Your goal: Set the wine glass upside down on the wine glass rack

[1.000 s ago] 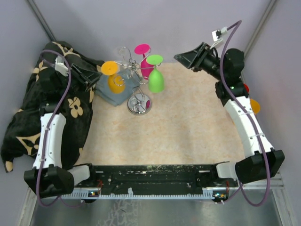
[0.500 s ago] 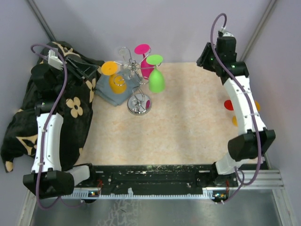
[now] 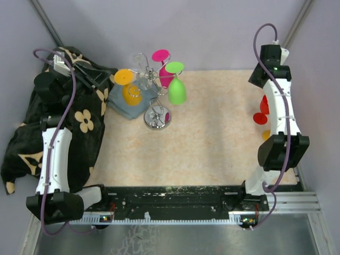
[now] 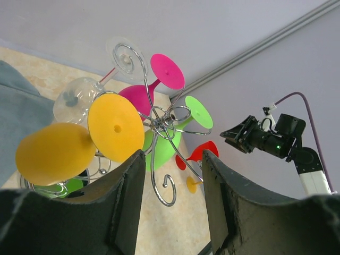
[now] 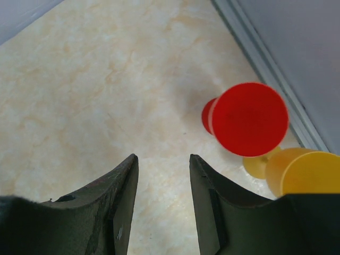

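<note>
The wine glass rack (image 3: 150, 79), silver wire with curled arms, stands at the back left on a round shiny base (image 3: 157, 121). Orange (image 3: 127, 89), pink (image 3: 162, 66), green (image 3: 176, 90) and clear (image 4: 74, 98) glasses hang on it upside down. A red wine glass (image 3: 261, 114) stands upright by the right edge, a yellow one (image 3: 265, 135) beside it. My right gripper (image 5: 163, 156) hangs open and empty above the table, just behind the red wine glass (image 5: 249, 118). My left gripper (image 4: 171, 156) is open and empty, left of the rack (image 4: 164, 122).
A black flowered cloth (image 3: 32, 133) covers the left side under my left arm. A grey-blue cloth (image 3: 125, 106) lies under the rack's left side. The right wall's rail (image 5: 276, 79) runs close behind the red and yellow (image 5: 311, 175) glasses.
My right arm has swung from pointing left toward the rack to the right edge, now aiming down beside the red glass. My left arm has risen slightly.
</note>
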You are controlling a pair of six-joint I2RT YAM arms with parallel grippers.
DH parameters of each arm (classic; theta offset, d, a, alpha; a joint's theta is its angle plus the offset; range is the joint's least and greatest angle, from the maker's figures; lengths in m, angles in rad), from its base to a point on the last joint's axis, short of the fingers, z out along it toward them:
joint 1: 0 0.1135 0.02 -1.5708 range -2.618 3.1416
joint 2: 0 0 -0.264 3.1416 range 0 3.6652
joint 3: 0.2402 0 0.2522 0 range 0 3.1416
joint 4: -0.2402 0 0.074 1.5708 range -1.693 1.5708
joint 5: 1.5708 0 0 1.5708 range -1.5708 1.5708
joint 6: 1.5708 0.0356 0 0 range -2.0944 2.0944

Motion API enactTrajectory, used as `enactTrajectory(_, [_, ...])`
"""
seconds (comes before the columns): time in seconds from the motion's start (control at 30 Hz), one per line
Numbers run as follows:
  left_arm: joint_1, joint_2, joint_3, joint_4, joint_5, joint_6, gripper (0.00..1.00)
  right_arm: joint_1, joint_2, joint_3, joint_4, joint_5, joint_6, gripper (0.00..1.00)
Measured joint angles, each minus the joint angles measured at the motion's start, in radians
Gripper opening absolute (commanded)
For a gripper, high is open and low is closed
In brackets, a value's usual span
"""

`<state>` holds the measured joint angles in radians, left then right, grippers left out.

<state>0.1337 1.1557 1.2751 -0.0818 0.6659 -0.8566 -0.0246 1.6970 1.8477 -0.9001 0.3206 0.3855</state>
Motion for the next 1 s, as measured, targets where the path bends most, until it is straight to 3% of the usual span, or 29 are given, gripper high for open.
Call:
enactTrajectory(0.33, [0.0,0.019,-0.031,0.069,0.024,-0.041,0.53,-0.128,0.065,-0.009,-0.025,0.009,-0.009,0.44])
enactTrajectory(1.0, [0.0,0.023,-0.05,0.086,0.034,-0.05,0.53,-0.15,0.211,-0.026,-0.034,-0.014,-0.019,0.44])
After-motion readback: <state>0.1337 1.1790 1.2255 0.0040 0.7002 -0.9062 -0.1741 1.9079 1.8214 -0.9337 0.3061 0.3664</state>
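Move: The red wine glass stands upright about 11 cm to the right of my right hand, level with it fore and aft, its middle some 17 cm lower. The orange glass behind it is roughly 9 cm back and 15 cm to the right of that hand, at the same height as the red one. From my left hand, the red glass lies about 62 cm to the right, 8 cm ahead and 31 cm down. I swing my right hand right towards the red wine glass, about 6 cm and mostly early on. Then I sink it beside the bowl, around 10 cm lower in all, while the fingers tip some 15 degrees further down and turn slightly clockwise. They stay half open, coming close to the rim without any contact I can see. ##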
